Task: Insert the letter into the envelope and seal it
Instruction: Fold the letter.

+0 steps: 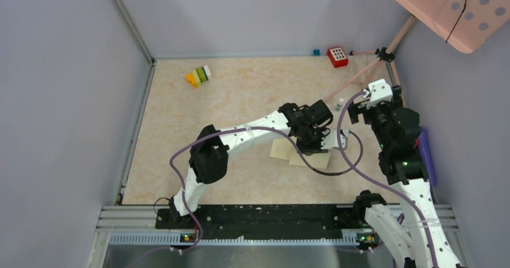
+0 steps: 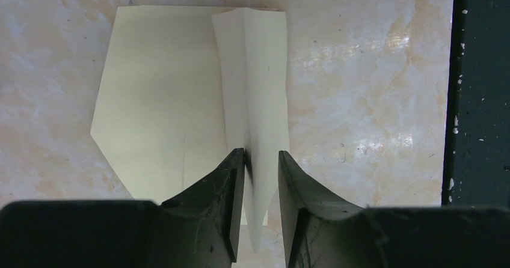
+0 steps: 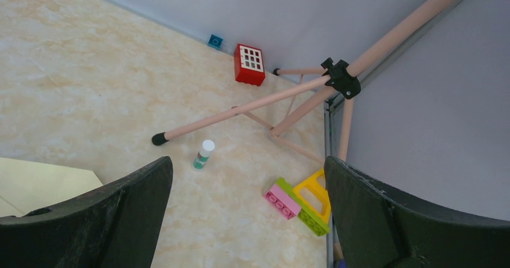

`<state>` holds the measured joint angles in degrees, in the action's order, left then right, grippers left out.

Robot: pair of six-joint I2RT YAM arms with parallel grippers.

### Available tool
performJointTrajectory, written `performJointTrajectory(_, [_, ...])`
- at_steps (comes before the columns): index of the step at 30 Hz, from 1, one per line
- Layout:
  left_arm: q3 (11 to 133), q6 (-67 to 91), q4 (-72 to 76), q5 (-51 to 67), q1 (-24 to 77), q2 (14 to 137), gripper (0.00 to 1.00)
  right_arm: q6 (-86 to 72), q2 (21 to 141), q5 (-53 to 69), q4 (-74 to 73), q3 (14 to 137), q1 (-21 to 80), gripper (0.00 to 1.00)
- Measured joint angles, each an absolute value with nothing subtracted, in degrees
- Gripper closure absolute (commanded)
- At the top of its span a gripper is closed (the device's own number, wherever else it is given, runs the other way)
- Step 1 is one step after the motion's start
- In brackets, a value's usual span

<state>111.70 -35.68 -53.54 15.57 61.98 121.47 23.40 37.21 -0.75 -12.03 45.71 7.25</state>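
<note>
A pale cream envelope (image 2: 156, 100), its flap open, lies on the marbled table, its pointed end to the left in the left wrist view. A fold of the same cream paper runs along the envelope's right side, its crease raised like a ridge. My left gripper (image 2: 261, 154) straddles the near end of that ridge, jaws slightly apart; the left finger (image 2: 231, 184) touches the paper and a gap shows at the right one. From above, the left gripper (image 1: 313, 143) hangs over the paper (image 1: 281, 150) mid-table. My right gripper (image 3: 246, 166) stands wide open and empty, raised at the right (image 1: 361, 109).
A small glue stick (image 3: 204, 154) lies near a pink tripod leg (image 3: 240, 109). A red block (image 3: 249, 63) sits by the back wall, coloured bricks (image 3: 298, 202) at the right wall, another brick stack (image 1: 199, 76) at the back left. The black base rail (image 2: 481, 100) borders the table.
</note>
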Motion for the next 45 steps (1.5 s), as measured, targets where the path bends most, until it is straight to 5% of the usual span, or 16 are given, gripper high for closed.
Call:
performJointTrajectory(12, [110.2, -35.6, -52.5, 15.5, 62.0, 121.5, 1.0, 23.5, 37.2, -0.7, -12.0, 45.7, 7.2, 0.06])
performJointTrajectory(27, [108.2, -31.7, -49.9, 16.5, 58.6, 120.1, 1.0, 22.2, 38.8, 0.4, -12.1, 45.8, 7.2, 0.05])
performJointTrajectory(45, [92.1, -16.8, -36.3, 36.6, 33.6, 90.4, 1.0, 4.3, 50.9, 21.7, -9.6, 60.1, 7.0, 0.05])
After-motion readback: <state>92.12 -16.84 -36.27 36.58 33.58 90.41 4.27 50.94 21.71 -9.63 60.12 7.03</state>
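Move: The letter lies folded, with its crease standing up, on the near part of the envelope. Its middle is about 4 cm to the left hand's right and 2 cm below, level fore-and-aft, so the crease already runs between the part-open fingers. The envelope's middle is roughly 6 cm ahead, 4 cm right and 2 cm below; the glue stick stands some 16 cm ahead and 12 cm right. From the right hand the letter is about 20 cm left, 8 cm back and 21 cm below. The letter's raised crease is pinched as the left fingers settle slightly lower and shut, then lifted off the envelope, up about 17 cm, left 13 and forward 9, the fingers swinging from steeply down towards level, pointing right, and turning counter-clockwise. Late on, the empty, open right hand comes some 8 cm left and 6 cm up, rolling and turning counter-clockwise about 20 degrees. ##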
